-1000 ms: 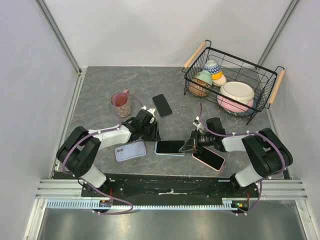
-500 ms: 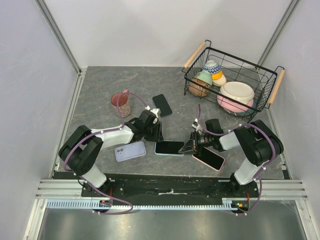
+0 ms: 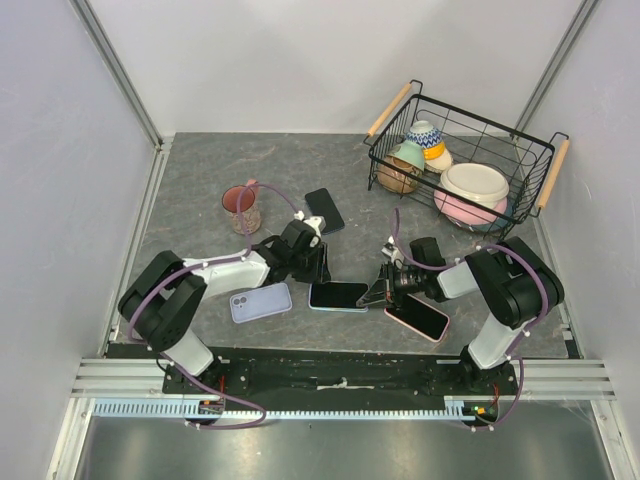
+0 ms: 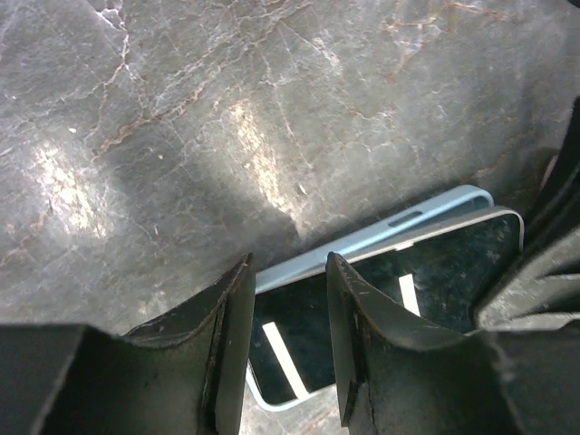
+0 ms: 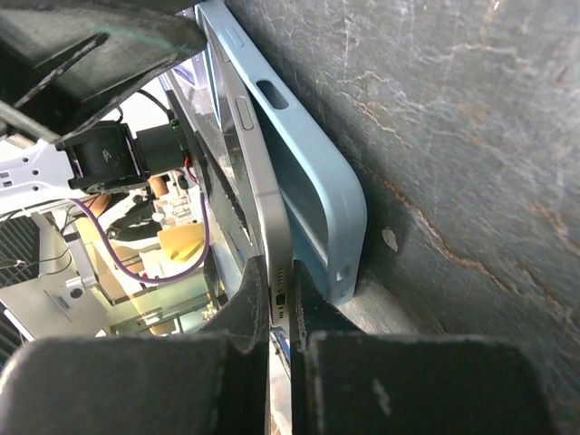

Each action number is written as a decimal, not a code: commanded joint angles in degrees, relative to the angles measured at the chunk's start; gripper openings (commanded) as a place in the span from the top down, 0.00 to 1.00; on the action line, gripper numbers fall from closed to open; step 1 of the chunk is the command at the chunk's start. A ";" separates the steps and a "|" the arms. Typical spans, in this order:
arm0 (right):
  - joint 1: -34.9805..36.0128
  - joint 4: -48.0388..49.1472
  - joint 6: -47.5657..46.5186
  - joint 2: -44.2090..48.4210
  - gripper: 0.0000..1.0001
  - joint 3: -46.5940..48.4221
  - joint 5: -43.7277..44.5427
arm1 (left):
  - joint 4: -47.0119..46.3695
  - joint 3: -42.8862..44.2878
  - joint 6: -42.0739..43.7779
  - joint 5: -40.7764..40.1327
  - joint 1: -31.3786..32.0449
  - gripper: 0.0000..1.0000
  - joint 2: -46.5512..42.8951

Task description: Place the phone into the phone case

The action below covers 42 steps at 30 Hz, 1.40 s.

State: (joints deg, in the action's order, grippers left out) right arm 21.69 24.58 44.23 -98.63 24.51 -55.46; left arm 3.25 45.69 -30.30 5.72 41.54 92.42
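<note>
A black-screened phone (image 3: 341,294) lies partly seated in a light blue phone case (image 3: 337,307) at the table's near middle. In the right wrist view the phone (image 5: 261,195) stands on edge against the case (image 5: 319,204), its near end lifted clear of the case wall. My right gripper (image 3: 383,291) (image 5: 282,288) is shut on that phone's end edge. My left gripper (image 3: 317,270) (image 4: 288,263) is open, its fingers (image 4: 227,335) straddling the phone's screen (image 4: 292,349) at its left end, over the case rim (image 4: 399,225). I cannot tell whether they touch the phone.
A lavender phone (image 3: 261,301) lies face down at the left, a pink-cased phone (image 3: 417,316) under the right arm, a black phone (image 3: 324,210) farther back. A pink mug (image 3: 241,208) stands left of it. A wire basket (image 3: 545,170) of bowls fills the back right.
My left gripper has slid a little to the right, over the phone's left end. The right arm's elbow has shifted while its gripper stays on the phone.
</note>
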 commanded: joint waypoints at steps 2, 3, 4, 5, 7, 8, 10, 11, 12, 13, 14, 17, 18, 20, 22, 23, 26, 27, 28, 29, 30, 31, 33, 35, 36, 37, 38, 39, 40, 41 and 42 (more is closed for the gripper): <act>2.30 -8.22 -5.55 -1.83 1.00 0.18 9.76 | 2.99 0.89 1.83 -2.02 1.88 0.55 -9.78; 2.21 -8.58 -5.82 -1.83 1.00 0.18 10.19 | 3.08 0.54 2.09 -2.20 1.97 0.55 -11.28; 2.30 -8.76 -6.25 -1.83 1.00 0.18 10.55 | 3.00 0.28 2.00 -1.59 2.05 0.55 -12.34; 2.30 -9.11 -6.43 -1.92 1.00 0.27 10.81 | 2.91 0.10 2.00 -1.06 2.14 0.55 -14.09; 2.30 -9.37 -6.87 -2.27 1.00 0.53 11.25 | 2.64 -0.43 1.83 0.78 2.67 0.55 -15.16; 2.39 -9.55 -7.13 -2.44 1.00 0.71 11.43 | 2.56 -0.43 1.65 1.31 2.84 0.56 -15.43; 2.56 -10.07 -7.57 -2.97 1.00 0.89 12.57 | 2.47 -0.34 1.39 2.28 3.46 0.57 -14.99; 2.65 -10.60 -7.75 -3.15 1.00 1.15 13.09 | 2.47 -0.25 1.30 2.46 3.72 0.58 -14.56; 2.83 -10.78 -7.84 -3.50 1.00 1.33 13.45 | 2.38 -0.17 0.95 2.55 3.99 0.59 -13.33; 3.09 -11.13 -8.01 -3.67 1.00 1.50 14.32 | 1.86 -0.08 0.78 3.07 4.51 0.61 -12.54; 3.09 -11.83 -8.54 -3.85 1.00 1.85 14.59 | 1.50 0.01 0.69 3.33 4.78 0.66 -11.75; 3.71 -12.44 -9.07 -4.47 0.98 2.29 15.64 | 0.45 0.97 -0.28 3.86 6.27 0.77 -8.23; 3.97 -12.97 -9.42 -4.55 0.97 2.47 16.52 | 0.18 1.15 -0.63 3.95 6.88 0.79 -7.44; 4.67 -14.11 -10.21 -4.90 0.96 3.17 18.27 | -1.04 1.50 -1.42 4.74 7.33 0.86 -4.98; 5.02 -14.73 -10.56 -5.17 0.94 3.52 18.98 | -1.49 1.85 -2.12 5.88 7.85 0.92 -2.61; 5.11 -14.91 -10.57 -5.43 0.94 3.61 19.77 | -1.66 2.29 -2.30 6.15 8.12 0.92 -1.90; 5.47 -15.61 -11.09 -6.05 0.91 4.14 20.83 | -1.58 2.91 -2.74 6.41 8.65 0.94 -0.06; 5.64 -15.87 -11.61 -6.14 0.91 4.23 21.44 | -1.49 3.00 -2.74 6.59 8.65 0.94 0.21; 5.73 -16.22 -11.62 -6.22 0.90 4.40 21.62 | -1.40 3.17 -2.83 6.68 8.65 0.95 0.56; 5.90 -16.66 -11.62 -5.88 0.90 4.40 21.80 | -1.05 3.61 -2.57 6.76 8.65 0.95 1.09; 5.99 -17.02 -11.88 -5.70 0.89 4.49 23.02 | -0.44 3.79 -2.48 6.94 8.65 0.95 1.35; 6.17 -18.50 -12.49 -5.26 0.86 4.84 23.99 | -0.17 3.96 -2.39 7.29 8.65 0.95 1.53; 6.34 -19.74 -13.11 -4.56 0.85 5.28 25.83 | 0.35 4.49 -2.30 7.73 8.65 0.95 2.23; 6.43 -21.23 -13.90 -3.94 0.81 5.90 26.46 | 0.71 4.93 -2.21 8.08 8.65 0.96 3.02; 6.61 -21.59 -14.08 -3.68 0.79 5.98 27.24 | 1.14 5.19 -2.21 8.00 8.65 0.96 3.38; 6.61 -22.63 -14.34 -3.33 0.76 6.33 27.95 | 2.11 5.63 -2.21 8.08 8.65 0.97 3.55; 6.78 -23.34 -14.69 -2.71 0.76 6.60 28.56 | 2.55 5.72 -2.39 8.08 8.56 0.97 4.08; 7.13 -24.22 -15.04 -2.36 0.75 6.95 29.35 | 2.90 5.81 -2.48 8.00 8.65 0.98 4.60; 7.22 -26.23 -15.40 -1.49 0.73 7.56 30.84 | 3.34 5.90 -2.74 8.00 8.65 0.98 4.96; 7.31 -27.12 -16.01 -0.96 0.72 7.92 31.64 | 3.69 5.90 -2.83 8.08 8.65 0.98 5.31; 7.57 -28.00 -16.28 -0.52 0.71 8.18 32.25 | 4.05 6.07 -2.92 8.26 8.65 0.98 6.18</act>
State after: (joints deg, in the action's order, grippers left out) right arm 26.15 6.28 37.19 -97.27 33.36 -46.50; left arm 4.38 50.65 -31.97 13.76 49.91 95.85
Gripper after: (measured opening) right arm 0.278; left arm 0.029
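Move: Around the far left corner of the phone, the left hand has the phone's middle about 3 cm back and 4 cm to its right, 1 cm below; the blue case lies under the phone. A purple case lies 15 cm to this hand's left and 6 cm back, a spare phone 16 cm straight ahead. From the right hand, pinching the phone's right end, the phone's middle is some 6 cm left and 1 cm ahead, with the peach case 12 cm right, 4 cm back. Lifting off the phone's far left corner, the left hand hops up about 9 cm, swings back and right while its fingers close, and comes down on the right part of the phone's face, then creeps on right towards the right gripper. The right hand keeps its pinch on the raised right end, easing about 1 cm left, forward and down, then opens its fingers partway and rolls some 10 degrees. ##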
